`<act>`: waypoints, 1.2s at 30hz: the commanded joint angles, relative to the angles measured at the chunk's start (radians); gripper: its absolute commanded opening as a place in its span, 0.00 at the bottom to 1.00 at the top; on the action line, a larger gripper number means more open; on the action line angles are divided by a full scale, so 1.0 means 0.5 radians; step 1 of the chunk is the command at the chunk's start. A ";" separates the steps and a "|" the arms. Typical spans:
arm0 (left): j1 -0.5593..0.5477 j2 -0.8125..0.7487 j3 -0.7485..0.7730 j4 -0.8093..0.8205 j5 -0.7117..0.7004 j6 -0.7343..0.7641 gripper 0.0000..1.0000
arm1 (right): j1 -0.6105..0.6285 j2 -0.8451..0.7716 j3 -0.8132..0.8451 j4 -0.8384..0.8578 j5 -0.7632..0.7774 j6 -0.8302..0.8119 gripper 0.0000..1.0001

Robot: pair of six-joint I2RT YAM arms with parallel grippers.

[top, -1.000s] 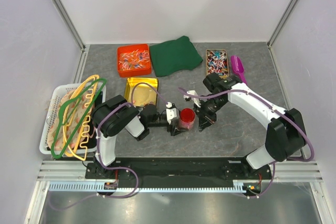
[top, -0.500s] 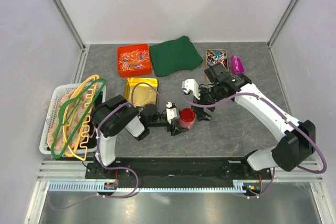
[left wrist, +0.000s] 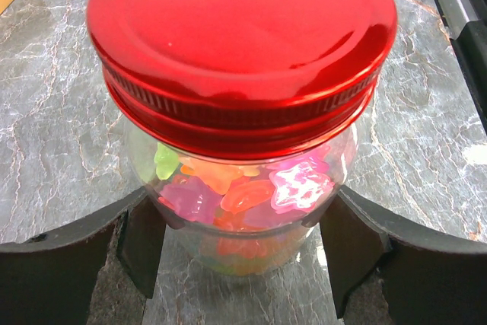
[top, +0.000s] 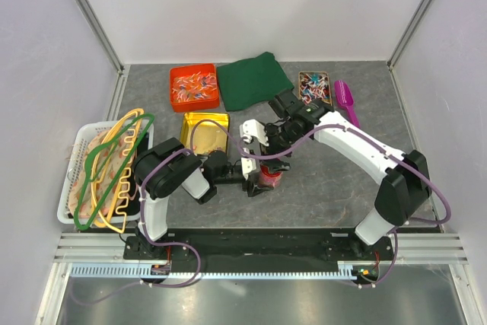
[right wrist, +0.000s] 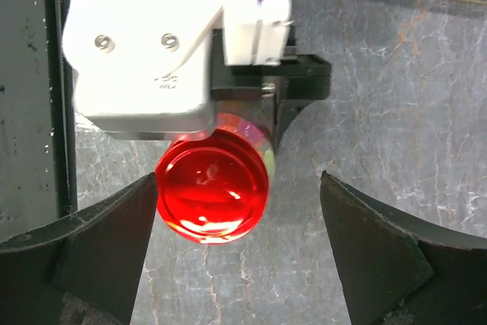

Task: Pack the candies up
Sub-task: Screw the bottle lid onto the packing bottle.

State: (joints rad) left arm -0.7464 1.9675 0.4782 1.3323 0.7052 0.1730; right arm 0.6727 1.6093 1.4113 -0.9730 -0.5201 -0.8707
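A clear glass jar [left wrist: 245, 260] with a red screw lid [left wrist: 240, 43] stands on the grey table. The candies [left wrist: 228, 195], pink, orange and green gummy pieces, fill it. My left gripper [left wrist: 243, 226] is shut on the jar, its dark pads [left wrist: 141, 241] pressed against the glass on both sides. In the top view the jar [top: 269, 176] sits at the table's middle. My right gripper [right wrist: 240, 188] hovers over the lid [right wrist: 213, 188], open; its left finger stands close beside the lid, its right finger well clear.
At the back are an orange bin of wrapped sweets [top: 194, 86], a green cloth [top: 253, 80], a small tray of twist-wrapped sweets [top: 313, 89] and a purple scoop [top: 345, 98]. A yellow tin [top: 205, 131] lies behind the left gripper. A white basket with hangers [top: 103, 169] stands at the left.
My right gripper has opened and swung left, from beside the jar to above its lid. The left gripper and the jar have not moved.
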 commanded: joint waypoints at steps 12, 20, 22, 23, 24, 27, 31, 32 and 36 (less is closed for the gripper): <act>0.002 0.010 0.028 -0.005 -0.033 0.108 0.52 | -0.118 0.322 0.285 -0.165 -0.429 0.045 0.55; 0.005 0.007 0.031 -0.011 -0.036 0.108 0.52 | -0.293 0.347 0.322 -0.342 -0.564 -0.032 0.23; 0.002 0.007 0.032 -0.014 -0.033 0.108 0.52 | -0.308 0.343 0.298 -0.385 -0.580 -0.078 0.22; 0.005 0.010 0.032 -0.014 -0.036 0.108 0.52 | -0.312 0.340 0.295 -0.422 -0.583 -0.087 0.21; 0.005 0.007 0.035 -0.017 -0.039 0.108 0.52 | -0.318 0.340 0.282 -0.438 -0.595 -0.102 0.21; 0.005 0.007 0.035 -0.017 -0.036 0.108 0.52 | -0.333 0.328 0.249 -0.508 -0.653 -0.142 0.21; 0.005 0.007 0.035 -0.023 -0.042 0.105 0.52 | -0.342 0.316 0.199 -0.570 -0.711 -0.173 0.20; 0.002 0.007 0.038 -0.026 -0.045 0.108 0.52 | -0.345 0.313 0.190 -0.597 -0.724 -0.176 0.20; 0.005 0.007 0.041 -0.032 -0.051 0.105 0.52 | -0.367 0.307 0.129 -0.665 -0.754 -0.213 0.19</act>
State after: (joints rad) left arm -0.7498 1.9675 0.4820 1.3258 0.7166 0.1875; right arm 0.4881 1.7805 1.5249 -1.1767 -0.8211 -0.9344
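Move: The bottle lid, already on the candy-filled bottle, sits between and just beyond the open right fingers, about 2 cm back and 2 below that hand, level sideways. The left gripper holds the bottle some 5 cm left of the right hand, 2 back and 6 lower; the yellow tray lies roughly 21 cm left, 15 ahead and 13 below. From the left hand the lid is about 5 cm straight up. Right fingers close nearly shut at the lid's front edge, the hand edging left, then about 3 cm right. ##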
